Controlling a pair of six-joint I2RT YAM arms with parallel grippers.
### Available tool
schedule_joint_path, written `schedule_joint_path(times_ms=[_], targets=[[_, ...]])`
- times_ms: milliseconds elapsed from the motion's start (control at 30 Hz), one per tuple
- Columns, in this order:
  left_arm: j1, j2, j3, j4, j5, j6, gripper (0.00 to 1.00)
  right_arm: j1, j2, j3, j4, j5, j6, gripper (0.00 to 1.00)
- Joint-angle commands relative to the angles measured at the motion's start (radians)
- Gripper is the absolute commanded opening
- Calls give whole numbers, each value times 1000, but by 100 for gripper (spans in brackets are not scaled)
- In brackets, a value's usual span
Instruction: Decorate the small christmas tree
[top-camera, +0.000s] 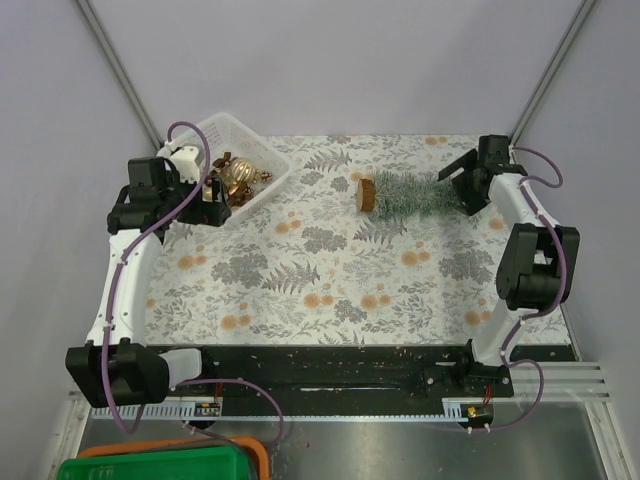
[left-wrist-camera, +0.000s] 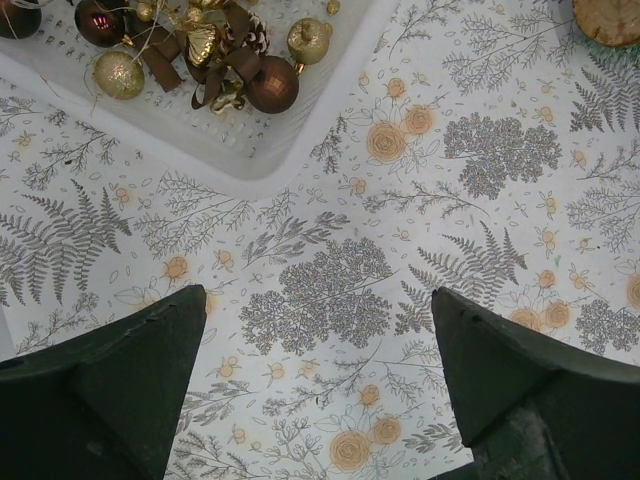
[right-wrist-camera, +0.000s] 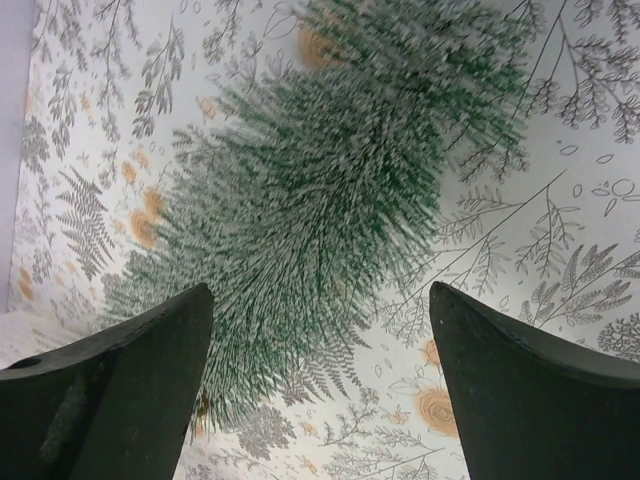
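Note:
The small christmas tree (top-camera: 412, 195) lies on its side at the back right of the table, frosted green bristles with its round wooden base (top-camera: 366, 192) pointing left. My right gripper (top-camera: 458, 190) hovers open over the tree's tip end; in the right wrist view the tree (right-wrist-camera: 320, 190) fills the space ahead of the open right gripper (right-wrist-camera: 320, 340), with nothing between the fingers. My left gripper (top-camera: 218, 197) is open beside the white basket (top-camera: 268, 172) of ornaments (top-camera: 238, 175). In the left wrist view the left gripper (left-wrist-camera: 320, 330) stands over bare cloth, short of the basket (left-wrist-camera: 300, 150).
The basket holds gold and brown baubles (left-wrist-camera: 272, 85), ribbon and a small pinecone. The tree's wooden base (left-wrist-camera: 610, 20) shows at the left wrist view's top right corner. A leaf-print tablecloth (top-camera: 330, 270) covers the table. A green bin (top-camera: 160, 468) sits below the near edge.

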Motion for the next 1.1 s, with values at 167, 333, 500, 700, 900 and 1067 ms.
schedule_joint_path(times_ms=[167,333,500,700,900,1067], targets=[[-3,-29,-15,27,-15,0,99,-20,130,136,-55,98,58,91],[-11,-29,-4,-5,-34,-6,99,-20,176,147,-53,96,55,81],[-14,-55,-27,-19,-89,5,99,-11,205,156,-62,98,46,65],[-14,-66,-55,-39,-111,13,99,17,206,219,-108,158,24,44],[-14,-82,-85,-41,-92,13,99,73,191,241,-125,245,-6,12],[-14,-108,-94,-41,-94,30,99,129,133,238,-111,268,-52,0]])
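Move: The Christmas tree lies on its side below my open right hand. Its middle is about 9 cm to the left, 2 cm ahead and 6 cm lower, with the upper end reaching in under my fingers. Its wooden stump is some 18 cm to my right hand's left and 1 cm ahead, at about the same height as the trunk. From my left hand the tree's middle is roughly 40 cm to the right, 4 cm ahead and 16 cm below. I sink my right hand about 4 cm while easing forward and slightly right into the tree's upper branches, then bring it some 2 cm back left, rising about 1 cm, as the fingers go from wide open to shut and pinch the greenery near the trunk. My left hand stays open and backs about 3 cm away from the ornament tray, sinking as much. ##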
